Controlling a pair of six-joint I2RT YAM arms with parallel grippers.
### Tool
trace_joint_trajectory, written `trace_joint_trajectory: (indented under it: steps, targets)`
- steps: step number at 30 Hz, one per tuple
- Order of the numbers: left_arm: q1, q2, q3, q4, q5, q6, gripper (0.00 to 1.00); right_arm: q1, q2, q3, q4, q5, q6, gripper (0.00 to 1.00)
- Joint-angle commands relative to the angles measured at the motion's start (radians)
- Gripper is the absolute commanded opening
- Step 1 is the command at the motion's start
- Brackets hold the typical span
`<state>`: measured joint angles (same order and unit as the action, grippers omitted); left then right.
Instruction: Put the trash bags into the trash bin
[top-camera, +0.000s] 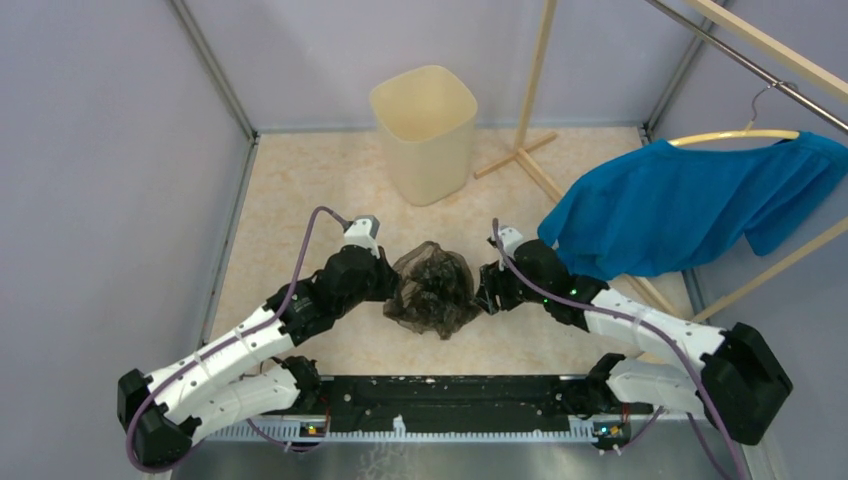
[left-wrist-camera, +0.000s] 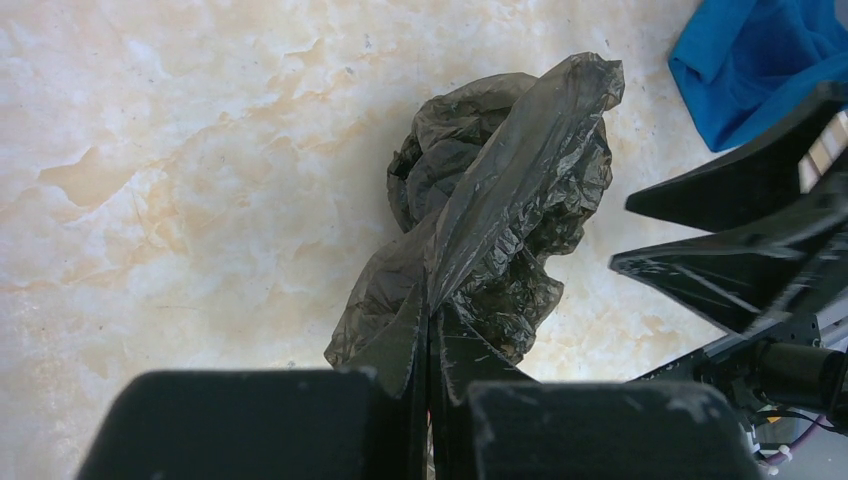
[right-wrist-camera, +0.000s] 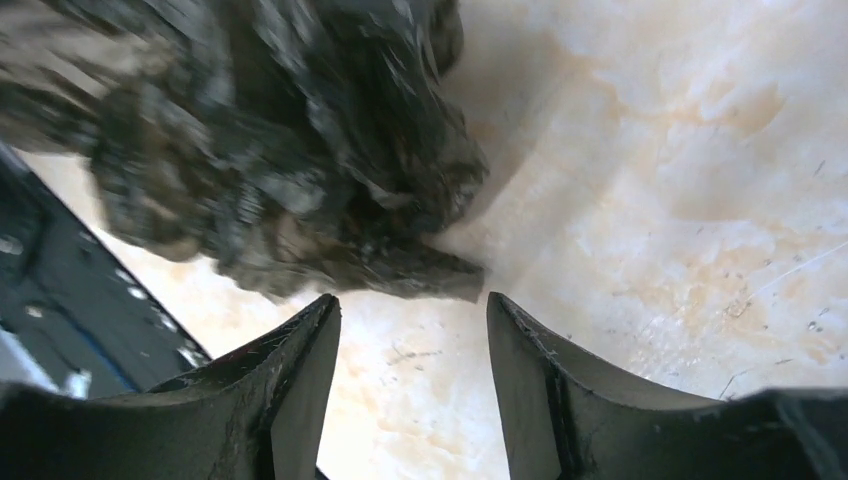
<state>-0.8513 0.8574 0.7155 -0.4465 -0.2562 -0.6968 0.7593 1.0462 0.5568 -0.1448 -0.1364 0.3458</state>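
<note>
The trash bag (top-camera: 432, 290) is a crumpled, semi-transparent dark grey-brown lump on the marbled floor between my two arms. My left gripper (top-camera: 392, 285) is shut on the bag's near edge; in the left wrist view the film (left-wrist-camera: 500, 190) rises out of the closed jaws (left-wrist-camera: 432, 310). My right gripper (top-camera: 483, 290) is open on the bag's other side. Its fingertips (right-wrist-camera: 410, 300) sit just short of the blurred bag (right-wrist-camera: 300, 150), with bare floor between them. The cream-beige trash bin (top-camera: 425, 130) stands upright and empty-looking at the back, well beyond both grippers.
A blue garment (top-camera: 680, 205) hangs on a hanger at the right, close over my right arm, and shows in the left wrist view (left-wrist-camera: 760, 60). A wooden rack's post and feet (top-camera: 535, 100) stand right of the bin. Grey walls enclose the floor; the black base rail (top-camera: 440, 395) runs along the near edge.
</note>
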Motion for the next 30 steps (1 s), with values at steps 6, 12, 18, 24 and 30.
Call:
trace_joint_trajectory:
  steps: [6, 12, 18, 24, 30]
  targets:
    - [0.003, -0.022, -0.005, 0.011, -0.015, 0.013, 0.00, 0.147, 0.225, 0.060, 0.040, 0.184, -0.160, 0.59]
    - [0.004, -0.019, -0.001, 0.015, 0.000, 0.023, 0.00, 0.176, 0.272, 0.056, 0.119, 0.301, -0.159, 0.59]
    - [0.003, -0.024, -0.010, 0.021, -0.004, 0.020, 0.00, 0.177, 0.292, 0.026, 0.261, 0.245, -0.202, 0.60]
    - [0.004, -0.041, -0.003, 0.014, -0.043, 0.018, 0.00, 0.177, 0.257, 0.025, 0.269, 0.230, -0.130, 0.02]
    - [0.004, -0.115, 0.005, -0.056, -0.227, -0.024, 0.00, 0.176, 0.075, 0.019, 0.065, 0.478, -0.019, 0.00]
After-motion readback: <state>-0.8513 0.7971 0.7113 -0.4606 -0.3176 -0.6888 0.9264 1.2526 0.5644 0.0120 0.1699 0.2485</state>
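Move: The trash bag already hangs from the shut left fingers, its middle about 8 cm to that hand's right and 10 cm below. From the open right hand, the bag's middle is level ahead, some 10 cm left and 5 cm down, while the bag's loose right edge lies only 3 cm left, 1 cm ahead and 5 cm below. The trash bin stands roughly 22 cm ahead and 12 cm left of the right hand. Right hand sinks about 7 cm, eases forward-left, pinches the bag's right edge and lifts 2 cm; left keeps hold. ##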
